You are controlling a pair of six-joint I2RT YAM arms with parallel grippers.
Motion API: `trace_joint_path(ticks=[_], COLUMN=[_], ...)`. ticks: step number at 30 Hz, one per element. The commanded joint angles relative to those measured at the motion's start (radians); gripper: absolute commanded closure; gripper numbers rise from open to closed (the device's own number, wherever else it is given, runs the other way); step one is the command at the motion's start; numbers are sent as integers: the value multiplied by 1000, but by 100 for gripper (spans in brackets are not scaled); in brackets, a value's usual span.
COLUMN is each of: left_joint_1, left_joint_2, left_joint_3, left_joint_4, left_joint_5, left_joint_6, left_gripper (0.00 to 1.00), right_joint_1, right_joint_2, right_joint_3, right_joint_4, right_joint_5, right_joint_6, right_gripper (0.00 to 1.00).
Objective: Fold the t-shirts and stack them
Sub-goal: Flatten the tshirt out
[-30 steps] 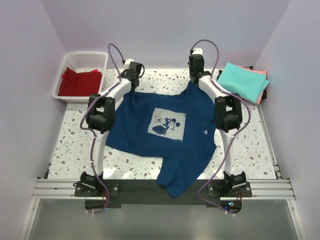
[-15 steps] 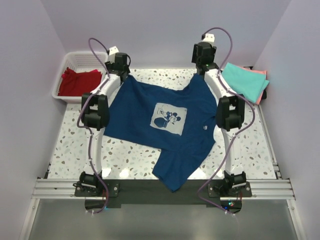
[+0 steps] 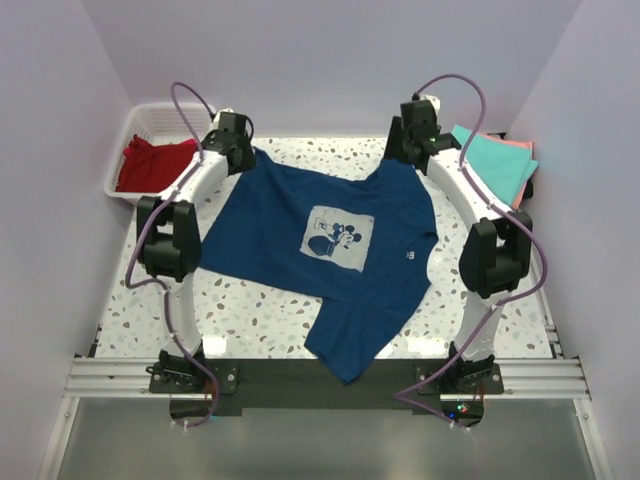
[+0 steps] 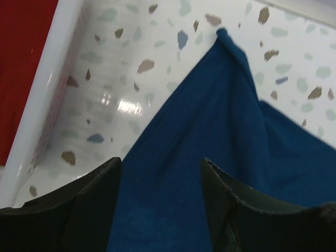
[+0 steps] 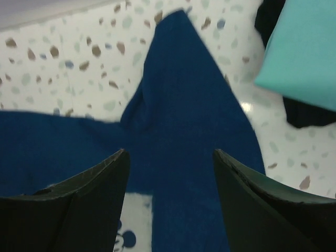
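Observation:
The navy blue t-shirt (image 3: 330,250) lies spread on the table with its pale cartoon-mouse print (image 3: 338,238) facing up; one lower part hangs over the near edge. My left gripper (image 3: 243,152) hovers open over the shirt's far-left corner (image 4: 220,131); nothing is between its fingers (image 4: 94,199). My right gripper (image 3: 406,152) stands open above the far-right corner (image 5: 184,105), also holding nothing. The left gripper (image 4: 161,163) and the right gripper (image 5: 170,153) both show cloth and table top below them. A red t-shirt (image 3: 155,165) lies in the basket. A teal t-shirt (image 3: 490,160) rests on a salmon-pink one (image 3: 522,190).
The white basket (image 3: 170,108) stands at the far left, its rim (image 4: 47,105) close beside my left gripper. The folded stack sits at the far right on something black (image 5: 304,113). Lilac walls close in the table on three sides.
Both grippers have opened and let go of the navy shirt's far corners. The shirt was drawn toward the back and lies flatter. Both arms' elbows have swung outward.

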Motion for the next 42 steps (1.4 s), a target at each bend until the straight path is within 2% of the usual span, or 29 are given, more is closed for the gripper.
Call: trace_joint_path(ticks=[1, 6, 14, 30, 36, 42], left_joint_1=[-11, -13, -16, -16, -16, -18], left_joint_2=[-144, -183, -152, -181, -203, -234], left_joint_3=[-155, -246, -311, -481, -544, -579], left_joint_4=[-72, -81, -90, -205, -256, -271], left_joint_5=[58, 82, 119, -34, -79, -65], left_joint_6=[32, 20, 9, -63, -95, -120], left_gripper=[35, 36, 37, 38, 38, 39], right_joint_1=[33, 38, 38, -5, -76, -97], right_joint_2=[-67, -65, 47, 208, 271, 372], right_joint_3=[-190, -292, -267, -208, -125, 54], right_joint_4=[-122, -101, -99, -150, -164, -180], right_joint_5=[-69, -91, -111, -33, -29, -43], right_joint_6=[93, 134, 136, 124, 64, -20], right_gripper=[32, 33, 33, 33, 33, 33])
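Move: The t-shirt lies spread out below both open hands. Its left part is some 16 cm behind and 10 cm below the left hand; its right part is roughly 9 cm behind and 20 cm below the right. The mouse print sits 17 cm back and 14 cm left of the right hand, 20 cm down, and the teal stack 3 cm ahead of that hand, 25 cm to the right and 18 cm below. The basket is some 21 cm left and 3 cm forward of the left hand, 7 cm lower. Onto the shirt's right part, just right of the print, the open right hand drops nearly 19 cm while drawing back 9, then presses and drags the cloth forward about 6 cm and to the right. The left hand pulls back about 18 cm and sinks 10 onto the left part, ending in a short drag backward. Both tip some 25-30 degrees further down, fingers staying open. ##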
